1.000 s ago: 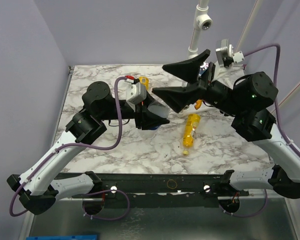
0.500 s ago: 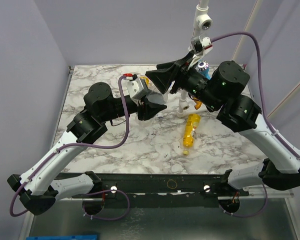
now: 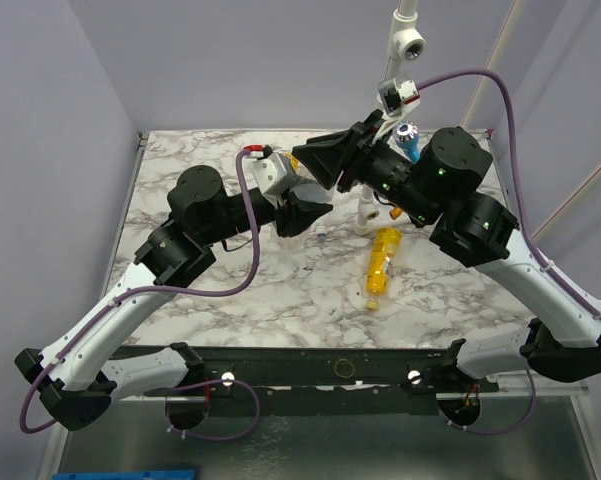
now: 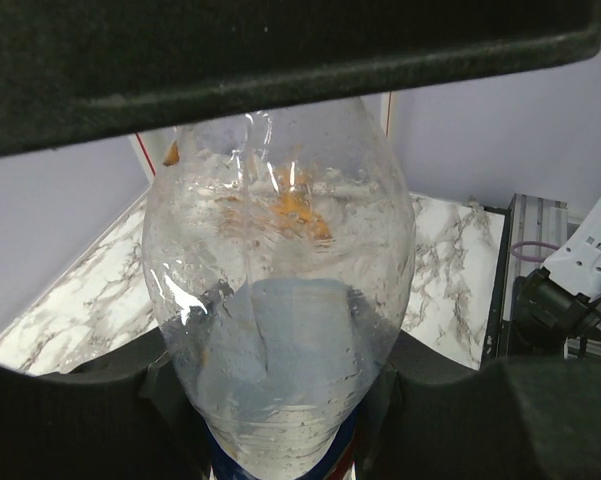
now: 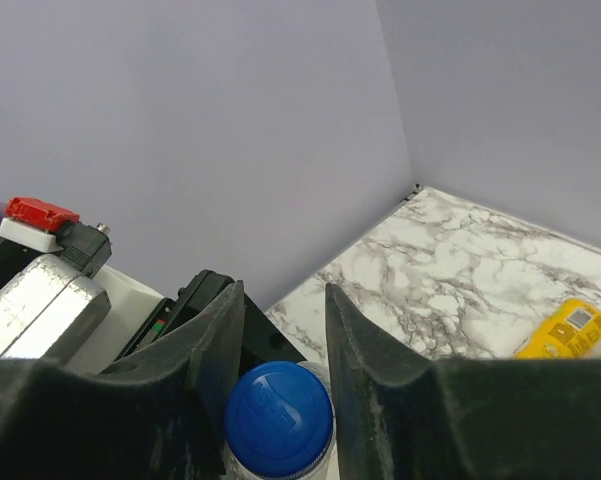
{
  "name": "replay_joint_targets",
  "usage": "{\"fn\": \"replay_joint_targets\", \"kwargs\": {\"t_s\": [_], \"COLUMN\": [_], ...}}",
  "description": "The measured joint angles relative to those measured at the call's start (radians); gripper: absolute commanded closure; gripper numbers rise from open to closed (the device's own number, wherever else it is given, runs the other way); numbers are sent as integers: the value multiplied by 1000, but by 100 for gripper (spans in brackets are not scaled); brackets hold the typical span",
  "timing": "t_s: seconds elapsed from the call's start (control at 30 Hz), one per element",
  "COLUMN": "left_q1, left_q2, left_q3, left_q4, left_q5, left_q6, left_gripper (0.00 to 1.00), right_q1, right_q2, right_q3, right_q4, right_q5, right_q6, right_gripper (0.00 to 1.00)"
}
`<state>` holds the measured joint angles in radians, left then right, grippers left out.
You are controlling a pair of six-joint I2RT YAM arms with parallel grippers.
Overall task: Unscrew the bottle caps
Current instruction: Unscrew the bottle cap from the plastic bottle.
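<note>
My left gripper [image 3: 310, 212] is shut on a clear bottle [image 4: 280, 300] with a blue label, holding it raised over the middle of the table. In the left wrist view the bottle fills the gap between the fingers of the left gripper [image 4: 280, 240]. Its blue bottle cap [image 5: 278, 420] sits between the fingers of my right gripper [image 5: 282, 300], which press on both its sides. In the top view the right gripper [image 3: 325, 175] meets the left one, and the cap is hidden there.
A yellow-orange bottle [image 3: 382, 262] lies on the marble table [image 3: 230, 290] right of centre. A pale upright pipe [image 3: 365, 215] stands behind it. A blue-topped bottle [image 3: 408, 135] stands at the back right. Another yellow bottle [image 5: 570, 330] lies by the back wall.
The right arm moved a short way to the held bottle. Its jaws went from wide open to closed round the blue cap. The left gripper kept its hold.
</note>
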<state>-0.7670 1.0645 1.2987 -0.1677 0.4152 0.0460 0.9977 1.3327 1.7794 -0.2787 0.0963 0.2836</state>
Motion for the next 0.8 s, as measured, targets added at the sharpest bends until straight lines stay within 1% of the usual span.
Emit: {"fn": "replay_joint_targets", "kwargs": {"t_s": [0.1,0.13,0.17,0.4,0.5,0.6,0.73,0.77,0.8], "left_q1": [0,0,0,0,0,0,-5,-8,-9], "left_q2": [0,0,0,0,0,-7,-14,-14,-13], "left_q3": [0,0,0,0,0,1,19,30,34], "left_q4": [2,4,6,19,32,46,48,46,46], "left_q5": [-5,-7,-8,7,56,156,354,429,459], "left_q6": [-3,-5,-7,-21,-34,-56,-101,-124,-135], "left_gripper": [100,100,100,100,100,100,100,100,100], "right_q1": [0,0,0,0,0,-6,-12,-13,-13], "right_q2": [0,0,-1,-7,-27,-63,-93,-92,-89], "right_q3": [-4,-4,-4,-8,-23,-53,-72,-68,-66], "right_q4": [3,6,8,24,37,68,122,136,151], "right_q5": [-1,-1,-1,-21,-88,-241,-567,-647,-723], "right_q6": [4,4,3,-18,-47,-83,-119,-121,-121], "right_gripper": [94,98,99,99,99,99,99,99,99]}}
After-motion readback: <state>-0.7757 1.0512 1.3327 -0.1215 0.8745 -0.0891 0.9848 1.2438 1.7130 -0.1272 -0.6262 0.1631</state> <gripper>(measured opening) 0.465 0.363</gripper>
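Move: The blue cap of the Pepsi bottle is already between the right fingertips, practically at the right hand point, and stands about 11 cm straight above the left hand point. The left fingers already hold the upright bottle's body, its middle about 11 cm below the right hand. A yellow bottle lies on the table some 18 cm right and 9 cm ahead of the left hand, roughly 37 cm below. Gripping bottle and cap, the hands swing back, left 9 cm turning clockwise, right 13 cm twisting about 40° counter-clockwise. ##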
